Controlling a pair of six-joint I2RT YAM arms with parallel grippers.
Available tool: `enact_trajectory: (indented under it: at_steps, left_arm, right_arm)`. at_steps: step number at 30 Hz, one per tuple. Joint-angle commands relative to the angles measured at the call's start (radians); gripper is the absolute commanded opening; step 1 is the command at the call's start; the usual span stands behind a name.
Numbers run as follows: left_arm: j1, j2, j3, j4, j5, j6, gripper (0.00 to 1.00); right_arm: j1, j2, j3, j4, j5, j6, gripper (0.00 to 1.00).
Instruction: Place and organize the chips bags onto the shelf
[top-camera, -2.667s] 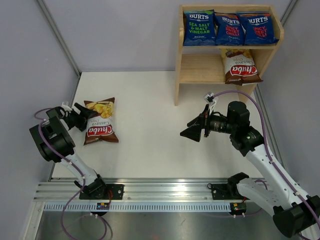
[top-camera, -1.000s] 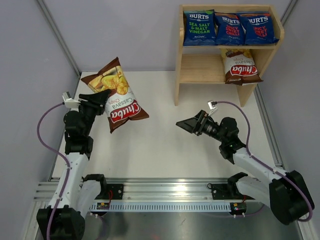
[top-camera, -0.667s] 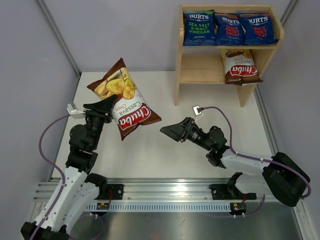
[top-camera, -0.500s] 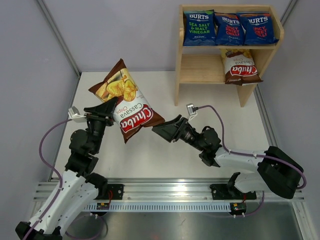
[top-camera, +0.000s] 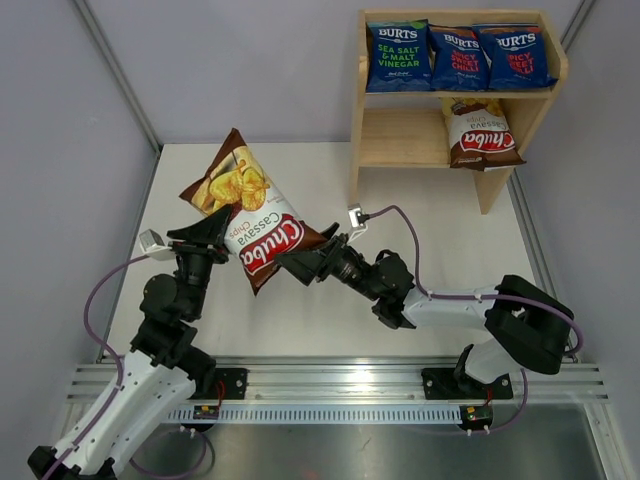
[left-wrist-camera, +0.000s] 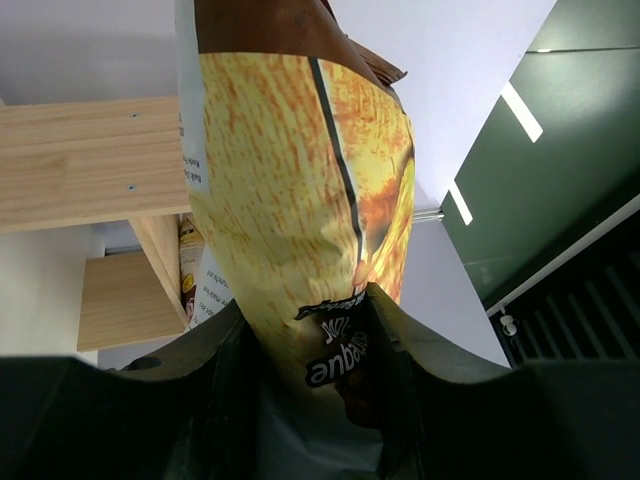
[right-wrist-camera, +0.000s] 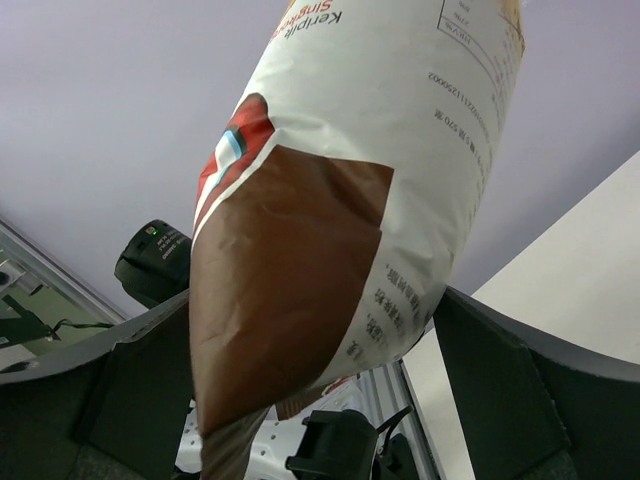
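A brown-white Chuba chips bag (top-camera: 255, 215) hangs tilted above the table's left half, my left gripper (top-camera: 222, 226) shut on its edge. In the left wrist view the bag (left-wrist-camera: 300, 180) rises out of the left gripper (left-wrist-camera: 305, 320). My right gripper (top-camera: 300, 264) stands open around the bag's lower end. In the right wrist view the bag (right-wrist-camera: 340, 220) fills most of the gap in the right gripper (right-wrist-camera: 315, 300), clear of the right finger. The wooden shelf (top-camera: 400, 135) holds three blue Burts bags (top-camera: 461, 57) on top and another Chuba bag (top-camera: 480, 133) below at right.
The shelf's lower tier is bare wood left of the Chuba bag. The white table (top-camera: 300, 170) is fenced by grey walls on the left, back and right. An aluminium rail (top-camera: 330, 385) carrying both arm bases runs along the near edge.
The left gripper has lifted the Chuba bag off the table and carried it rightward. The right gripper has swung left across the table until its open jaws stand round the bag's lower end.
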Motion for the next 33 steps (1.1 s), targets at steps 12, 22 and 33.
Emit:
enact_trajectory:
  at_steps: [12, 22, 33]
  left_arm:
    - [-0.021, -0.078, -0.09, 0.085, 0.029, -0.113, 0.21]
    - [-0.043, -0.119, -0.149, 0.076, 0.03, -0.106, 0.29]
    - [-0.041, -0.085, -0.121, 0.098, 0.065, 0.01, 0.8]
  right_arm:
    - [0.01, 0.009, 0.109, 0.038, 0.098, -0.136, 0.94]
    - [0.008, -0.014, 0.143, -0.032, 0.038, -0.199, 0.66]
    - [0.008, -0.077, 0.092, -0.032, -0.077, -0.297, 0.26]
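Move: The left hand still pinches the long side of the last Cassava chips bag high above the table, and the bag's middle is about 4 cm ahead of it and 5 cm to its right, roughly level. The right hand waits wide open around the bag's brown bottom end, which is some 2 cm to its left and 1 cm ahead; the bag's middle is about 9 cm to its left, 6 cm ahead and 4 cm above. Nothing else is near either hand. The right hand eases barely 2 cm forward and to its left onto the bag's brown end, rolling some 10–15 degrees about its own pointing direction, and then shuts its wide-open fingers to under half, pinching that end. The left hand, which has meanwhile sunk about 2 cm with a slight drift back and to its left, loosens its pinch only once the right grip is nearly shut, spreading its fingers around the bag's side. ##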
